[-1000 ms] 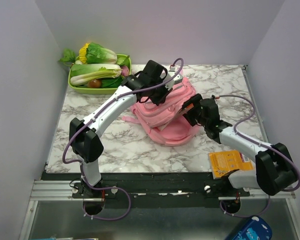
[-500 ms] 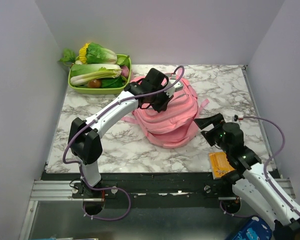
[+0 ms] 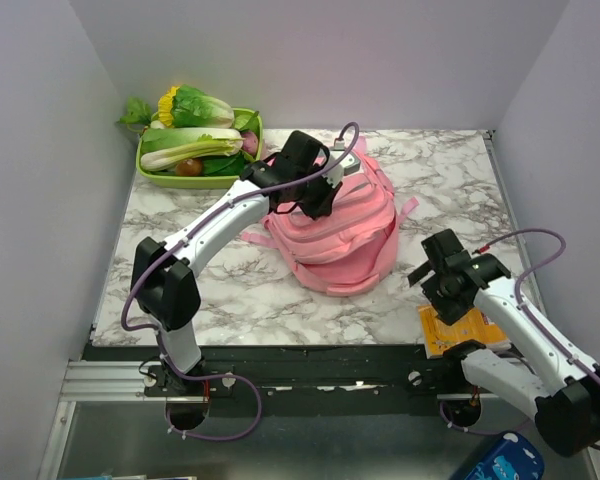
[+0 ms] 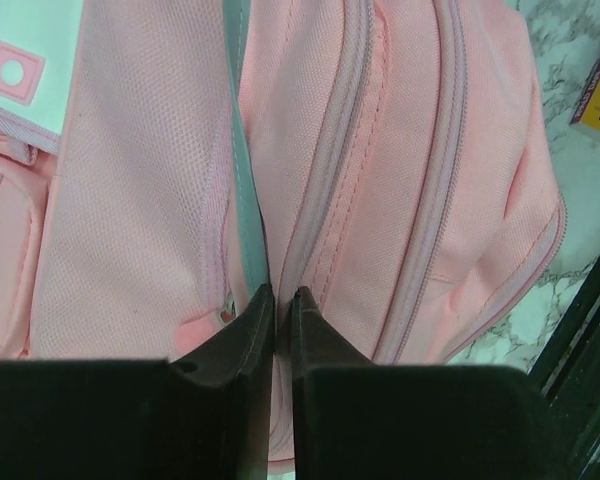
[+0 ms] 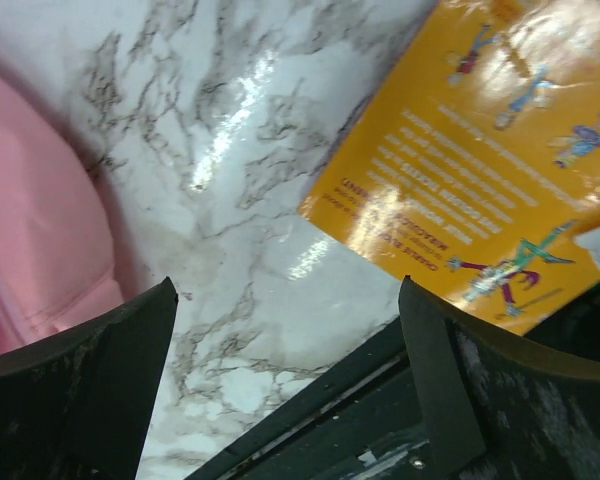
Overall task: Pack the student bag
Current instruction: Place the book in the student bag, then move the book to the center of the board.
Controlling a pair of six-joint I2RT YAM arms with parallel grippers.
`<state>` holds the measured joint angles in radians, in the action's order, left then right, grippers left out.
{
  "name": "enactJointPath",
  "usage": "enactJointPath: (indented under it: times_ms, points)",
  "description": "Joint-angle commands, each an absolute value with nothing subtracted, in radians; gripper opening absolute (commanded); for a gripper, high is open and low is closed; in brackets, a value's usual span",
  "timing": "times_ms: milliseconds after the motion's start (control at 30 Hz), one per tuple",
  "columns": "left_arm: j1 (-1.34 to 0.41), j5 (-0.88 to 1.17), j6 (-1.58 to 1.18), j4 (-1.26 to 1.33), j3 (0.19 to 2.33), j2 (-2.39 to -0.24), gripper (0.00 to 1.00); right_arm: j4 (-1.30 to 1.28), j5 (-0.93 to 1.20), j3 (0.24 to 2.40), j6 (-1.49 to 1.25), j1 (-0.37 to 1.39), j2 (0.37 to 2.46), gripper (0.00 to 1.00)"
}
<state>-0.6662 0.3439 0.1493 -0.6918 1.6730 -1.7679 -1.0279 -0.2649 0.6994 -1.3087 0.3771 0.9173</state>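
Observation:
The student bag (image 3: 345, 240), a soft pink backpack, lies in the middle of the marble table. My left gripper (image 3: 315, 203) points down onto its top. In the left wrist view the left gripper (image 4: 282, 292) has its jaws a narrow slit apart at a zip seam of the bag (image 4: 400, 150), with the bag's fabric between them. My right gripper (image 3: 430, 258) hovers wide open to the right of the bag. In the right wrist view the right gripper (image 5: 287, 285) spans bare marble, with the bag's edge (image 5: 30, 230) to its left and an orange book (image 5: 480, 150) to its right.
The orange book (image 3: 460, 325) lies at the table's near right edge. A green tray (image 3: 255, 140) of toy vegetables stands at the back left. A black rail (image 3: 310, 355) runs along the front edge. Below it, at the bottom right, sits a blue object (image 3: 500, 462).
My right arm has drawn back from the bag to the near right, beside the orange book. The left gripper's jaws have stayed almost shut, and the bag has settled flatter.

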Motion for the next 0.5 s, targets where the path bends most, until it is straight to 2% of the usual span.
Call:
enactJointPath:
  times_ms: [0, 100, 233, 333, 467]
  points:
    - [-0.66, 0.41, 0.127, -0.618, 1.698, -1.701, 0.19, -1.232, -0.377, 0.796, -1.299, 0.374, 1.0, 1.0]
    - [-0.646, 0.429, 0.112, -0.612, 1.698, -1.698, 0.26, -1.198, -0.374, 0.799, -1.224, 0.376, 1.025, 0.97]
    - [-0.632, 0.451, 0.089, -0.606, 1.7, -1.704, 0.33, -1.12, -0.325, 0.775, -1.074, 0.39, 1.04, 0.84]
    - [-0.63, 0.456, 0.087, -0.604, 1.697, -1.703, 0.39, -1.105, -0.279, 0.755, -1.013, 0.396, 1.077, 0.78]
    - [-0.626, 0.459, 0.083, -0.597, 1.686, -1.689, 0.48, -1.101, -0.223, 0.736, -0.966, 0.42, 1.123, 0.77]
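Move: The left hand still has the upper edge of the bag's loose front panel at its fingertips; the bag's middle is about 2 cm back, 4 cm right and some 10 cm below it. The yellow book lies flat by the table's near edge, roughly 9 cm back, 8 cm right and 8 cm below the open right hand. From that hand the bag's middle is some 17 cm ahead and 24 cm left, about level. The left fingers let go of the pink panel edge, opening to under half as the hand lifts about 3 cm off the bag, rolling slightly. Touching nothing, the right hand eases back about 2 cm and slightly right and down towards the yellow book, its tips swinging back and right while it turns some 15 degrees counter-clockwise and its fingers close partway. ##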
